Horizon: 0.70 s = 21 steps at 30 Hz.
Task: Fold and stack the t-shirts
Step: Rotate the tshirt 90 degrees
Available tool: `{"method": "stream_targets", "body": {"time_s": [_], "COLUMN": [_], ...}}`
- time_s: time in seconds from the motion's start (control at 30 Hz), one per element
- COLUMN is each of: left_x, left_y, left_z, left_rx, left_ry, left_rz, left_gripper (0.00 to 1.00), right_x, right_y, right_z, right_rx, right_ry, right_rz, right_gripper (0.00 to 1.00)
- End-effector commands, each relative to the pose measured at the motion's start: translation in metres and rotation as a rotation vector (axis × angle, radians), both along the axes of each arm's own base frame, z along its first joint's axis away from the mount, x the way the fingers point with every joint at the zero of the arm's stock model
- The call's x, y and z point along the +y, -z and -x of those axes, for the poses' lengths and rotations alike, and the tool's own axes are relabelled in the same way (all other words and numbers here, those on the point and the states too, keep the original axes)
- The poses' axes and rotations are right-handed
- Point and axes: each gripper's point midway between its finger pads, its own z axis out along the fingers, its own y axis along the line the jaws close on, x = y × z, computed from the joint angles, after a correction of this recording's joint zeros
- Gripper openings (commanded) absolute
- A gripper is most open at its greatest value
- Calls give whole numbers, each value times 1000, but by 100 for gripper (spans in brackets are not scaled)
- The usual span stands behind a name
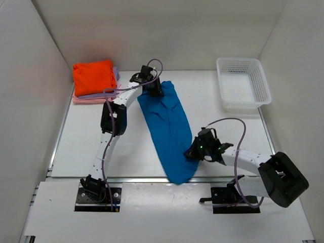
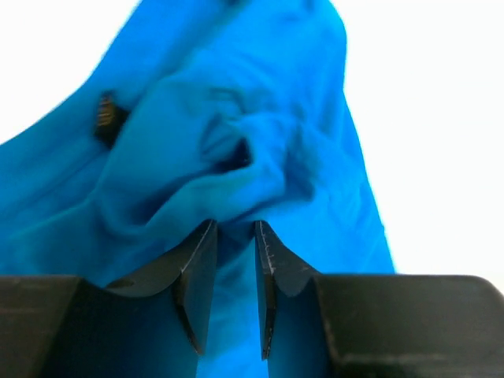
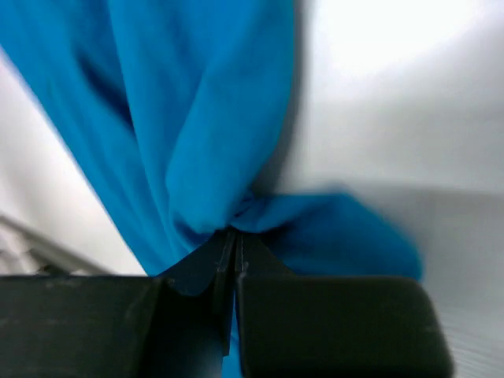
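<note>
A bright blue t-shirt (image 1: 169, 126) lies in a long rumpled strip from the table's back middle to its near edge. My left gripper (image 1: 153, 88) is at the strip's far end. In the left wrist view its jaws (image 2: 236, 224) stand partly apart, pressed into the blue cloth (image 2: 260, 118), with a ridge of it between the fingertips. My right gripper (image 1: 192, 152) is at the strip's near right edge. It is shut (image 3: 235, 232) on a pinched bunch of the blue cloth (image 3: 205, 118). The folded t-shirts (image 1: 93, 78) are stacked at the back left, orange on top, lavender and pink beneath.
A white mesh basket (image 1: 243, 83) stands at the back right. White walls close off the table's left, back and right sides. Both arm bases are bolted at the near edge.
</note>
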Motion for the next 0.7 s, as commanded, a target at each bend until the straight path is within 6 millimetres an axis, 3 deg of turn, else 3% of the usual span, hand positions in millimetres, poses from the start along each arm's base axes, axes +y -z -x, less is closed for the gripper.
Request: {"method": "stream_targets", "body": {"time_s": [0.0, 0.03, 0.13, 0.17, 0.2, 0.23, 0.37, 0.5, 0.67], "left_x": [-32, -40, -48, -46, -43, -40, -29, -13, 11], "left_y": [-13, -15, -15, -30, -17, -12, -21, -29, -36], "left_z": [4, -7, -20, -31, -34, -30, -60, -88, -100], "left_rx": [89, 68, 74, 20, 26, 50, -19, -63, -98], "left_ry": [59, 47, 11, 8, -11, -29, -88, -150, -207], "left_rz": [65, 95, 198, 226, 241, 248, 313, 379, 381], "left_gripper": [38, 37, 37, 37, 37, 36, 35, 36, 36], "right_x": [40, 47, 61, 58, 61, 58, 53, 51, 48], "right_y": [-3, 0, -6, -2, -10, -4, -3, -3, -11], "right_z": [11, 18, 12, 10, 3, 4, -3, 5, 17], "right_rx": [-8, 0, -67, -82, -107, -94, -79, -60, -77], "right_ry": [169, 143, 126, 147, 152, 159, 178, 169, 141], "right_rz": [-224, -223, -211, -181, -198, -190, -191, -189, -172], "right_gripper": [0, 0, 0, 0, 0, 0, 0, 0, 4]}}
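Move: Both hands are already on the blue t-shirt, close to table height. The left hand is near its far end, with the shirt's middle about 21 cm back and 4 cm right. The stack of folded shirts stands roughly 30 cm to its left and 3 cm farther out, and the white basket some 37 cm to its right and 2 cm out. From the right hand, on the shirt's near right edge, the shirt's middle lies around 12 cm ahead and 8 cm left. Leftward by some 6 cm, after a slight pull back, the right hand drags the pinched near right edge and then almost stops, its fingers staying shut. The left hand first slides right about 4 cm and a little forward, then swings back left while going out, ending about 8 cm farther forward; it rolls some 20 degrees, left side dipping, its part-open fingertips staying down on the far end. ##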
